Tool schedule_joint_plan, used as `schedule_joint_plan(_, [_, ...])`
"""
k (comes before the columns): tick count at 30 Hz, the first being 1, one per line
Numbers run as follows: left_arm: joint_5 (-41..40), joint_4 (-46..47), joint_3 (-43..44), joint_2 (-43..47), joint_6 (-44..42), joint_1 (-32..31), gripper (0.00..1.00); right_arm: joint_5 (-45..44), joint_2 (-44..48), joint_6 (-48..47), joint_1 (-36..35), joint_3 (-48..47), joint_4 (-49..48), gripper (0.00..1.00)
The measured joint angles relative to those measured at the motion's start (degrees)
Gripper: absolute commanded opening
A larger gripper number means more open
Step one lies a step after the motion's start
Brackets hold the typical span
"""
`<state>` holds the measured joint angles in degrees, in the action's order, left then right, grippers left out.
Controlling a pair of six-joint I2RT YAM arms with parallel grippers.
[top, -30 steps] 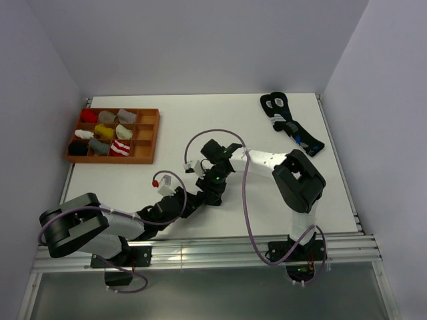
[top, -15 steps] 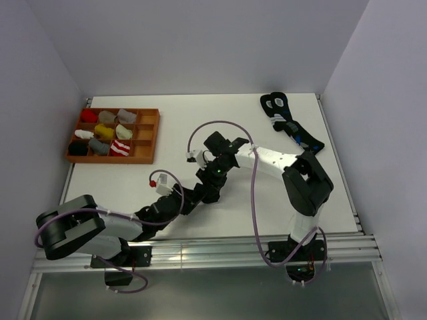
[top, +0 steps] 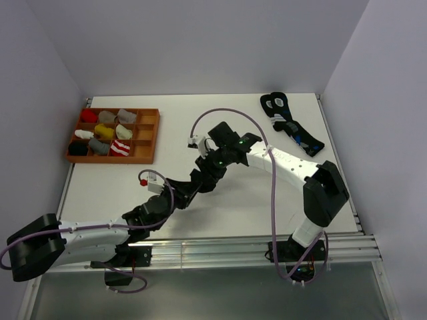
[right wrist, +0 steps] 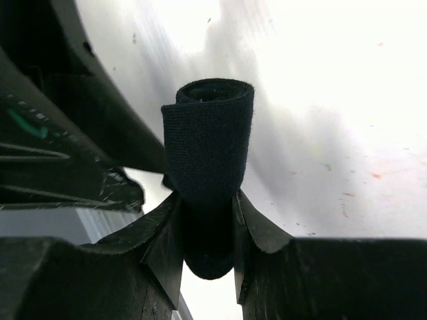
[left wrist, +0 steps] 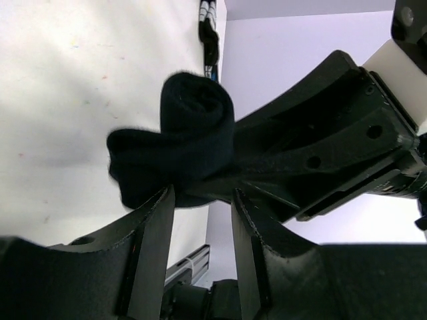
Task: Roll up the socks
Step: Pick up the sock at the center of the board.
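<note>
A plain black sock (right wrist: 210, 133), rolled into a tight tube, sticks out from between the fingers of my right gripper (right wrist: 207, 197), which is shut on its lower end. In the left wrist view the same black sock (left wrist: 180, 147) lies just past my left gripper (left wrist: 202, 193), whose jaws stand apart with only background between them. From above, the two grippers meet mid-table, left gripper (top: 190, 189) and right gripper (top: 205, 173), and they hide the sock. A red-and-white striped sock (top: 121, 148) sits bundled in the tray.
The brown compartment tray (top: 107, 159) at the back left holds several coloured sock bundles. A pair of dark socks with white rings and blue marks (top: 291, 124) lies at the back right. Walls close in the table on three sides.
My left arm has lifted its gripper higher over the table, and its jaws have opened a little. The right arm's elbow has swung to the right; its grip on the black sock is unchanged.
</note>
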<state>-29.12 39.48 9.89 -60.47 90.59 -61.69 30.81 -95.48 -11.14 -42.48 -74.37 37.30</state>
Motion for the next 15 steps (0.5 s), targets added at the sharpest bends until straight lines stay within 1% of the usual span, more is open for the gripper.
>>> schedule_joint_plan(4, [-0.79,-5.05,3.28,2.95,0.11,-0.52,0.45,-3.37,2.29,0.83,0.00,-0.15,-1.36,0.11])
schedule_joint_plan(9, [-1.92,-9.46,4.66,4.48,0.85,-0.98,0.46,-6.36,4.72,1.62,0.00,-0.33,-2.86,0.11])
schedule_joint_plan(12, [-3.17,-11.47,4.66,5.07,1.68,-1.33,0.47,-7.30,5.92,2.16,0.00,-0.33,-3.45,0.11])
schedule_joint_plan(15, [-4.55,-11.54,4.66,5.70,1.86,-1.62,0.47,-7.72,7.08,2.56,0.00,-0.33,-3.48,0.11])
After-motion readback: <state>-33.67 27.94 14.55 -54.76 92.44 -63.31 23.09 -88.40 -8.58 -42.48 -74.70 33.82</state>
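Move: The rolled black sock is already gripped in the right hand, clear of the table. It lies roughly 4 cm ahead of the left hand, 4 cm to its right and about 1 cm lower. The sorting box in which the other rolls lie is some 15 cm ahead of the right hand, 31 cm to its left and 9 cm below. The red-striped roll in it is about 11 cm ahead and 29 cm left, at that same lower level. The rolled black sock stays pinched in the right fingers and is carried up about 5 cm and forward some 2.5 cm, away from the left fingertips, while the right wrist swings its fingers about 10 degrees forward. The left hand, still half open and empty, follows upward by only about 2 cm. ##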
